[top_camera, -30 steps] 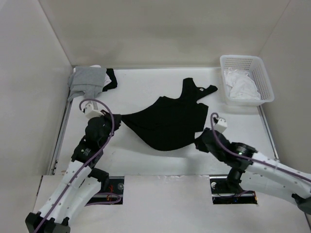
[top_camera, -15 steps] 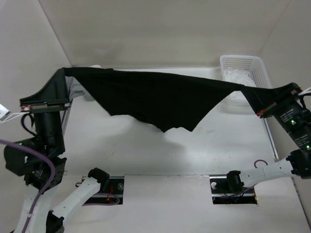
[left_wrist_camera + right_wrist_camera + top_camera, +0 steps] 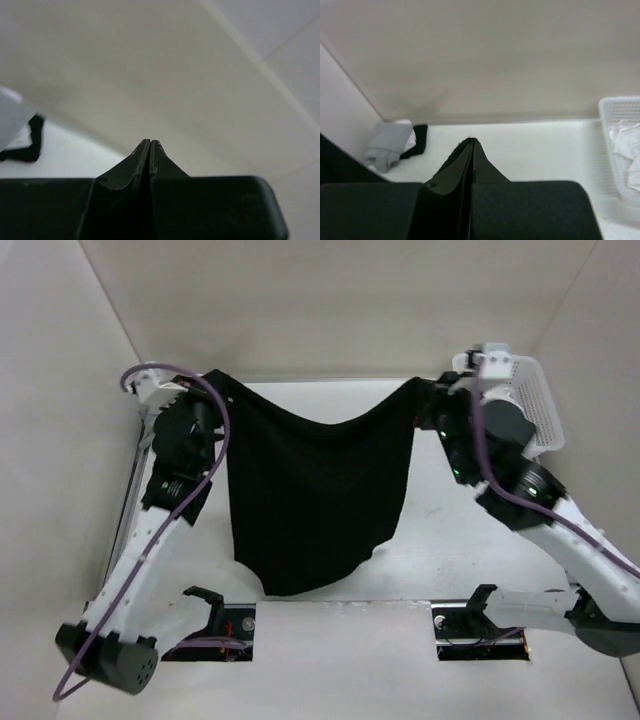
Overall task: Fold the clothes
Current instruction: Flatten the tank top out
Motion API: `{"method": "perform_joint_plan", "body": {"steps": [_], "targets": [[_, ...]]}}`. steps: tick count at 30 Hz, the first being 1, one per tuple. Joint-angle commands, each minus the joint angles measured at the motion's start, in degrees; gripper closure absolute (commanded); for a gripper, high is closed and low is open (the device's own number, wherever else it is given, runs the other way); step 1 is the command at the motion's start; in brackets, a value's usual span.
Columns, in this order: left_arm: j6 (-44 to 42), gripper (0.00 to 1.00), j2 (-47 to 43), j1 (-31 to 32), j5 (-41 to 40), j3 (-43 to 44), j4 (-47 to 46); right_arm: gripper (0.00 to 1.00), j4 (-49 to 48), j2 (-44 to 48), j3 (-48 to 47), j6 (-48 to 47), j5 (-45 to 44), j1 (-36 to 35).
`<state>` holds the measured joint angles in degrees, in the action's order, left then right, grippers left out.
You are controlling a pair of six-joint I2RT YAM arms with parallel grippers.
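Note:
The clothes (image 3: 315, 490), one black sleeveless garment, hang in the air as a wide sheet over the white table (image 3: 450, 540). The lowest edge reaches down toward the near edge of the table. My left gripper (image 3: 213, 383) is shut on the garment's upper left corner, high at the back left. At the back right my right gripper (image 3: 428, 390) is shut on the upper right corner. The top edge sags between them. In the left wrist view the fingers (image 3: 150, 142) are pressed together. In the right wrist view black fabric (image 3: 465, 143) peeks out at the closed gripper tips (image 3: 472, 142).
A white basket (image 3: 538, 400) stands at the back right beside the right arm, with a white cloth (image 3: 627, 145) in it. A light grey garment (image 3: 390, 142) and a dark item (image 3: 420, 137) lie in the back left corner. Walls close in on three sides.
The garment lay on the table a second ago with both grippers low at its edges. It was lifted and stretched wide; now both grippers are closer together at the back and it hangs.

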<state>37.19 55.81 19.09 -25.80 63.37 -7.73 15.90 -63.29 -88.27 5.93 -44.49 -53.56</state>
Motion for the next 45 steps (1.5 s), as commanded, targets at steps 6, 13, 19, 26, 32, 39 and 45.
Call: {"method": "perform_joint_plan", "body": {"steps": [6, 13, 19, 26, 32, 39, 45], "targets": [[7.37, 1.00, 24.04, -12.01, 11.81, 18.05, -2.13, 1.00, 1.39, -20.62, -12.49, 15.69, 35.34, 25.55], [7.02, 1.00, 32.52, -15.80, 15.43, 37.34, 1.49, 1.00, 14.93, -36.62, -52.39, 13.32, 36.67, 29.44], [5.27, 1.00, 31.38, -17.03, 15.43, 41.30, 1.05, 1.00, 20.31, -43.77, -68.71, 12.61, 37.37, 29.52], [3.07, 1.00, 26.64, -15.19, 14.47, 35.52, -1.14, 1.00, 15.85, -32.36, -45.03, 12.35, 36.58, 30.32], [3.50, 1.00, 14.44, -10.88, 9.73, 11.56, -6.41, 1.00, 4.95, -13.21, -7.08, 14.80, 35.79, 28.74], [7.98, 0.99, -15.33, -4.64, 0.76, -26.51, -2.41, 1.00, 2.11, 10.69, 30.22, 22.53, 32.63, 14.35], [11.50, 0.99, -40.85, -3.32, 2.50, -32.27, 24.31, 1.00, 13.25, 26.70, 48.61, 37.11, 31.40, -4.63]]}}
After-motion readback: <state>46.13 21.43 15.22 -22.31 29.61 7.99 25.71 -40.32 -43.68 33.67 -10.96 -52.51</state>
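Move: Both hands already pinch the black tank top's hem corners, high up. The table's middle, where it is to be spread, lies about 20 cm right of the left hand, 2 cm ahead and 45 below; from the right hand it is 20 left, 9 ahead, 49 below. The grey clothes pile sits some 14 cm ahead of the left hand and 11 left; the white basket is 22 ahead of the right hand and 23 right, both far below. Still pinching the hem, both hands whip the tank top some 18 cm forward, up, then back and down. ##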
